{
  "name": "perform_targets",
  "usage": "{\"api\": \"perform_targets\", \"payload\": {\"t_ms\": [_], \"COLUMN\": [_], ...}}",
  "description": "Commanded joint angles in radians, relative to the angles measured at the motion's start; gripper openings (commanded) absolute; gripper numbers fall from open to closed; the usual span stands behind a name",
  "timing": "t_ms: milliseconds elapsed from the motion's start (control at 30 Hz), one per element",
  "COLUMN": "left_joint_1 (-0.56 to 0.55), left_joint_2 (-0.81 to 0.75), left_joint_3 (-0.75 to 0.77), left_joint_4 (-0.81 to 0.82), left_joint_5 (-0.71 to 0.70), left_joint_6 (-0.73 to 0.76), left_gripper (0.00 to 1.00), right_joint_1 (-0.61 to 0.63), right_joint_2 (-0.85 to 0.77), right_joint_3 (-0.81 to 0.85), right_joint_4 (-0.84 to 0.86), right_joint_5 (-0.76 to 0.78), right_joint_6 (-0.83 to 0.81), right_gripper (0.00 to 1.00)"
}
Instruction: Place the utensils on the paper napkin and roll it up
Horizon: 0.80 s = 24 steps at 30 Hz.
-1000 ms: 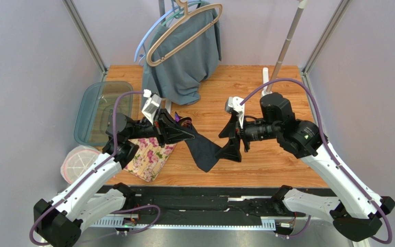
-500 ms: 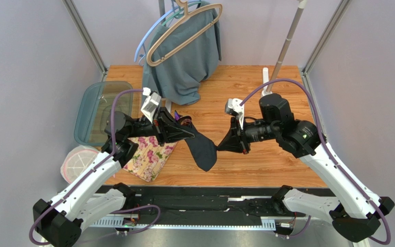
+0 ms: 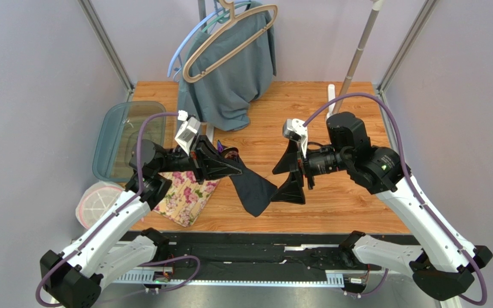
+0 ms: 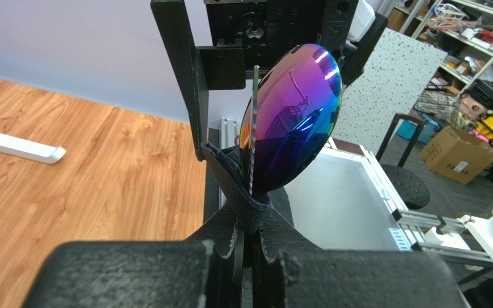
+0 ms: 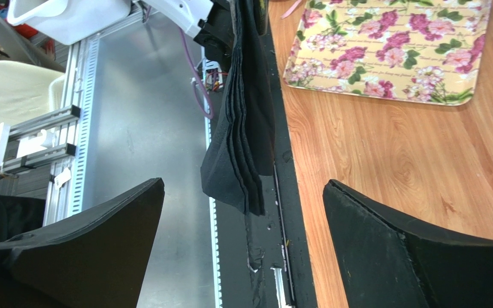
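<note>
My left gripper (image 3: 233, 168) is shut on the folded black paper napkin (image 3: 253, 188), which hangs down and to the right above the table. In the left wrist view the napkin (image 4: 239, 189) wraps the neck of an iridescent spoon (image 4: 294, 119), with a thin second utensil edge (image 4: 253, 128) beside it, all pinched in the left gripper (image 4: 253, 231). A purple glint of the utensils (image 3: 230, 153) shows behind the fingers. My right gripper (image 3: 286, 173) is open and empty, just right of the napkin's hanging end; in its own view the right gripper (image 5: 244, 186) frames the napkin (image 5: 242, 128).
The floral mat (image 3: 188, 192) lies under the left arm at the table's front left, also in the right wrist view (image 5: 390, 45). A grey-teal garment (image 3: 230, 77) hangs on hangers at the back. A clear tub (image 3: 124, 138) and round white container (image 3: 98, 200) sit off the left edge.
The right gripper was open, closed at the napkin's hanging end half a second ago, and is now open again, slightly back. The left gripper has stayed put.
</note>
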Motion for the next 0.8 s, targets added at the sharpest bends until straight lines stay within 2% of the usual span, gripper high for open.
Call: {"api": "perform_targets", "payload": {"t_ms": [0, 300, 433, 533, 600, 633, 767], "left_joint_1": [-0.001, -0.037, -0.042, -0.042, -0.042, -0.042, -0.042], "left_joint_2": [-0.013, -0.028, -0.028, -0.024, -0.022, -0.020, -0.017], "left_joint_3": [0.010, 0.027, 0.036, 0.052, 0.058, 0.064, 0.079], "left_joint_4": [0.120, 0.139, 0.139, 0.140, 0.136, 0.133, 0.122], "left_joint_5": [0.031, 0.062, 0.056, 0.051, 0.047, 0.047, 0.038], "left_joint_6": [-0.041, -0.058, -0.057, -0.063, -0.068, -0.068, -0.062], "left_gripper": [0.00, 0.00, 0.00, 0.00, 0.00, 0.00, 0.00], "right_joint_1": [-0.003, -0.002, -0.002, 0.000, 0.001, 0.001, 0.012], "right_joint_2": [0.002, 0.022, 0.023, 0.020, 0.016, 0.014, 0.003], "right_joint_3": [0.008, -0.027, -0.032, -0.044, -0.050, -0.050, -0.058], "right_joint_4": [0.005, 0.048, 0.052, 0.042, 0.049, 0.055, 0.065], "right_joint_5": [-0.069, -0.170, -0.205, -0.204, -0.220, -0.231, -0.270], "right_joint_6": [-0.019, 0.004, 0.012, 0.013, 0.016, 0.027, 0.021], "right_gripper": [0.99, 0.96, 0.82, 0.87, 0.83, 0.74, 0.61]}}
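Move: The open right hand goes for the rolled napkin's hanging end, about 5 cm to its left, 3 cm back and 3 cm lower. The left gripper holding the roll is some 10 cm left of the right hand, 2 cm ahead and 4 cm above; the spoon head sits roughly 12 cm left, 4 cm ahead and 8 cm above. From the left hand the hanging end lies about 5 cm right, 5 cm back and 7 cm down. Left keeps the napkin, drawing back about 2.5 cm; right follows, turning counter-clockwise, partly closing beside its hanging end. ##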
